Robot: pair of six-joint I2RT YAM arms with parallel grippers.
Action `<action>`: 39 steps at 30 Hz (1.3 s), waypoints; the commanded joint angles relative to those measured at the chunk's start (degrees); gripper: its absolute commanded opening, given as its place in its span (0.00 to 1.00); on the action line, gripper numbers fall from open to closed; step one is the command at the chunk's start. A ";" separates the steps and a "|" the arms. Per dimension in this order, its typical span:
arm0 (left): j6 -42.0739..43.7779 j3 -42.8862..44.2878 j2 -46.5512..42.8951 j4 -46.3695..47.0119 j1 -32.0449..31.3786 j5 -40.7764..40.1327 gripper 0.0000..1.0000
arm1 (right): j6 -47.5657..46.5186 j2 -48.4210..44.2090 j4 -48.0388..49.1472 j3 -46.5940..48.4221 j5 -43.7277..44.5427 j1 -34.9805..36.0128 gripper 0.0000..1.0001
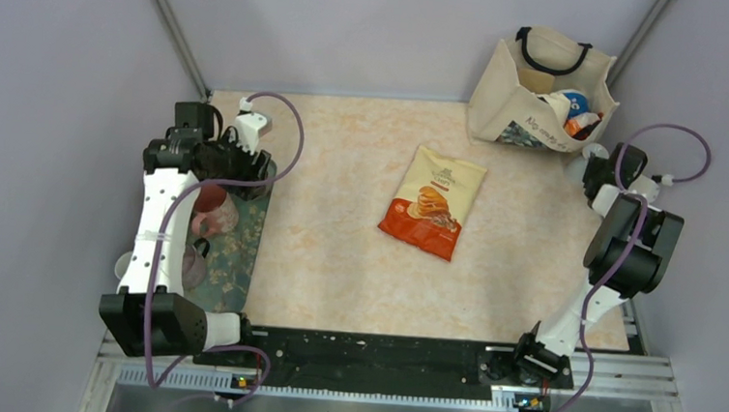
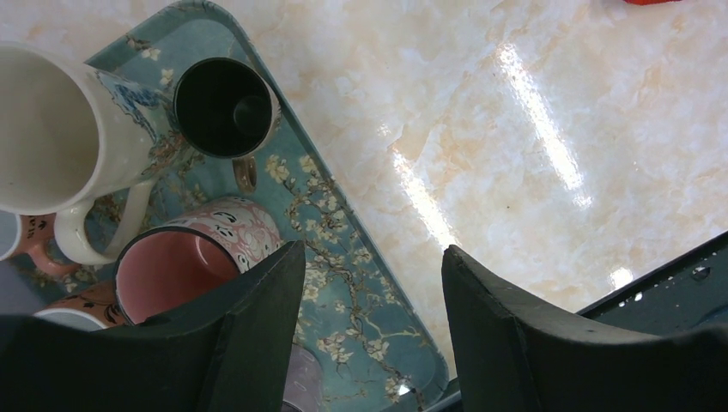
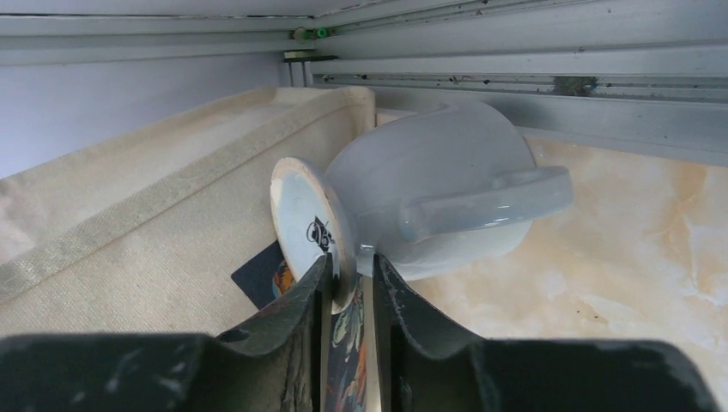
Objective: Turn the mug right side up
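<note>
A pale blue-white mug (image 3: pixel 429 184) lies on its side on the marble table, close against a canvas tote bag (image 3: pixel 154 232). Its handle (image 3: pixel 485 206) faces me and its round foot (image 3: pixel 305 227) points left. My right gripper (image 3: pixel 352 266) is shut on the rim of that foot, one finger on the base face and the other behind it. In the top view this gripper (image 1: pixel 591 169) sits at the far right beside the tote bag (image 1: pixel 528 91), and the mug (image 1: pixel 575 165) barely shows. My left gripper (image 2: pixel 373 257) hangs open over a floral tray (image 2: pixel 360 318).
The tray (image 1: pixel 246 246) at the left carries a pink mug (image 2: pixel 197 249), a black mug (image 2: pixel 225 107) and a tall white mug (image 2: pixel 51 129). A snack bag (image 1: pixel 434 201) lies mid-table. A metal rail (image 3: pixel 515 64) runs just behind the mug.
</note>
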 commanded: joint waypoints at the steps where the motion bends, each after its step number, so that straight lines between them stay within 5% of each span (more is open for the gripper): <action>1: 1.04 2.54 -2.25 0.51 -0.19 -0.02 0.65 | 0.92 0.10 -0.69 0.95 0.68 -0.44 0.17; 14: 2.04 1.64 -4.35 0.17 -0.22 0.51 0.65 | -2.59 -5.37 1.65 -5.33 -1.50 -0.50 0.00; 39: 2.94 0.48 -8.27 -0.13 -0.18 3.06 0.65 | -7.94 -20.67 2.45 -18.69 -17.55 -0.50 0.00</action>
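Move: The upside-down grey mug's foot rim lies between the right fingertips; the mug's middle is about 3 cm ahead of that hand, 1 cm to its right and 5 cm below. The cloth bag's middle is roughly 13 cm ahead, 15 cm to the left and 3 cm higher; the chips bag lies some 38 cm left, 7 cm back and 10 cm lower. From the left hand the mug is about 20 cm ahead, 76 cm right and 17 cm below. The upturned mug's foot rim is pinched on its near side as the right fingers close. Keeping that hold, the right hand draws the mug about 7 cm left and 6 cm back, away from the cloth bag and side rail, almost level, turning some 15 degrees counter-clockwise. The open left hand rises about 3 cm over the tray, its fingers tipping slightly up. ##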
